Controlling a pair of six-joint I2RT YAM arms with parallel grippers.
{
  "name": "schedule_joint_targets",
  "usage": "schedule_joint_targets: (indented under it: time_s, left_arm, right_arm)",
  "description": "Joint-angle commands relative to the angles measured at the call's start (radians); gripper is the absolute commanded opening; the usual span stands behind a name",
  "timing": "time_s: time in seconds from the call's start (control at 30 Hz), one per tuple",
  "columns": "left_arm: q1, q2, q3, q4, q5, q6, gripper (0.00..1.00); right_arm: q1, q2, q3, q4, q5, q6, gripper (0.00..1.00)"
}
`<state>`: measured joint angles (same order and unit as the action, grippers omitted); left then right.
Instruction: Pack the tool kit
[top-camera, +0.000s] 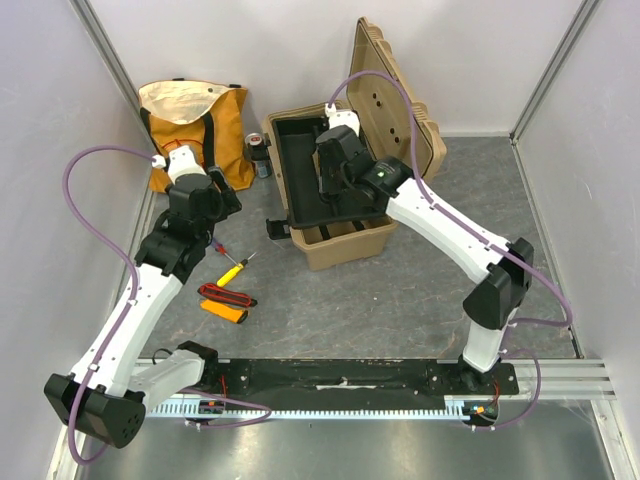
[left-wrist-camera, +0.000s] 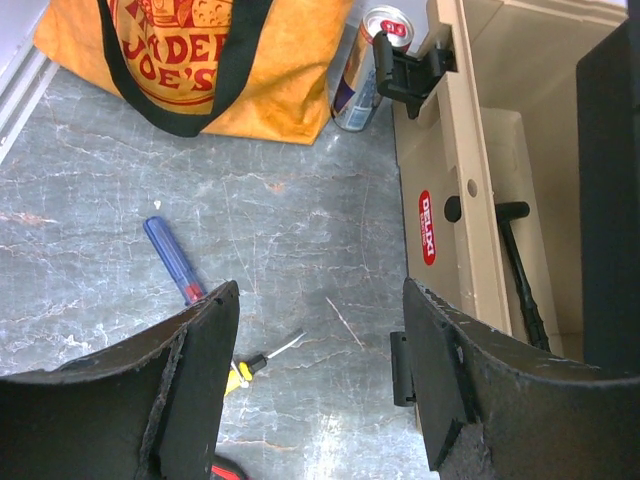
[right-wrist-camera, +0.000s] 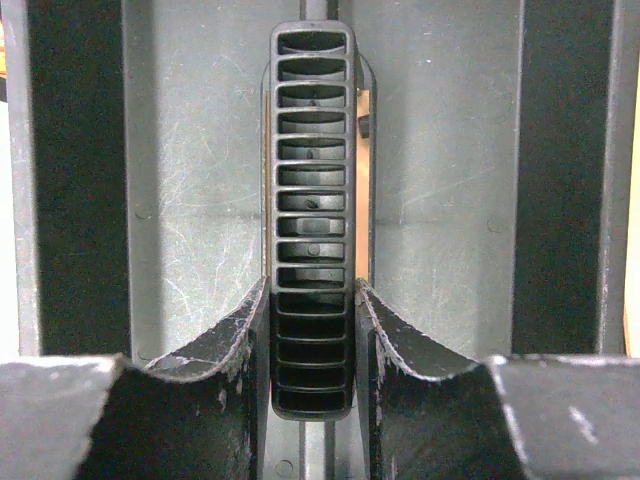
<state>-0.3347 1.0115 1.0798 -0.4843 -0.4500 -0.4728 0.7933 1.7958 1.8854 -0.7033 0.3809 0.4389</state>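
Observation:
The tan toolbox stands open with its ribbed lid raised behind. The black inner tray hangs over its mouth. My right gripper reaches down into the tray. In the right wrist view it is shut on the tray's slotted black handle. My left gripper hangs open and empty over the floor, left of the toolbox wall. Below it lie a red-blue screwdriver and a yellow-handled screwdriver. An orange-black meter lies nearer the arm bases.
An orange-and-cream tote bag stands at the back left with a drink can between it and the toolbox. A black-handled tool lies inside the box under the tray. Grey walls close in both sides.

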Motion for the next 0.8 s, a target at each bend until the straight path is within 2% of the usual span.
schedule_joint_targets:
  time_s: [0.0, 0.2, 0.77]
  left_arm:
    - [0.008, -0.008, -0.014, 0.021, 0.014, -0.009, 0.72]
    - [0.013, -0.002, -0.020, 0.018, 0.020, -0.006, 0.72]
    - [0.026, -0.002, -0.032, 0.021, 0.039, -0.012, 0.72]
  right_arm:
    - [0.000, 0.039, 0.015, 0.103, 0.101, -0.066, 0.00]
    - [-0.006, 0.092, 0.043, 0.107, 0.114, -0.132, 0.00]
    - [-0.052, 0.151, 0.006, 0.146, 0.056, -0.173, 0.00]
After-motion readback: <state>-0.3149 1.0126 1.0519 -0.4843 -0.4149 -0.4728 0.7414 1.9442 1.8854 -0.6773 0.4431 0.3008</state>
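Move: I hold the black tray by its handle in my right hand, its left side still tipped high. The middle of the open case lies about 4 cm ahead of that hand, 2 cm to its right and 18 cm below. On the case floor, some 24 cm down, the claw hammer is 2 cm back and 2 cm left, the black mallet 1 cm back and 5 cm right. The open lid's middle stands about 14 cm ahead and 14 cm right, slightly lower. From my left hand the case is 8 cm ahead, 20 cm right and 18 cm below. Keeping my pinch on the handle, I lower the tray into the case with my right hand, sinking about 6.5 cm, quickly at first and then easing off, while carrying it some 4 cm forward and finally a little right. On the way down I roll it roughly 10 to 15 degrees, left side down, to level it beside the open lid. ##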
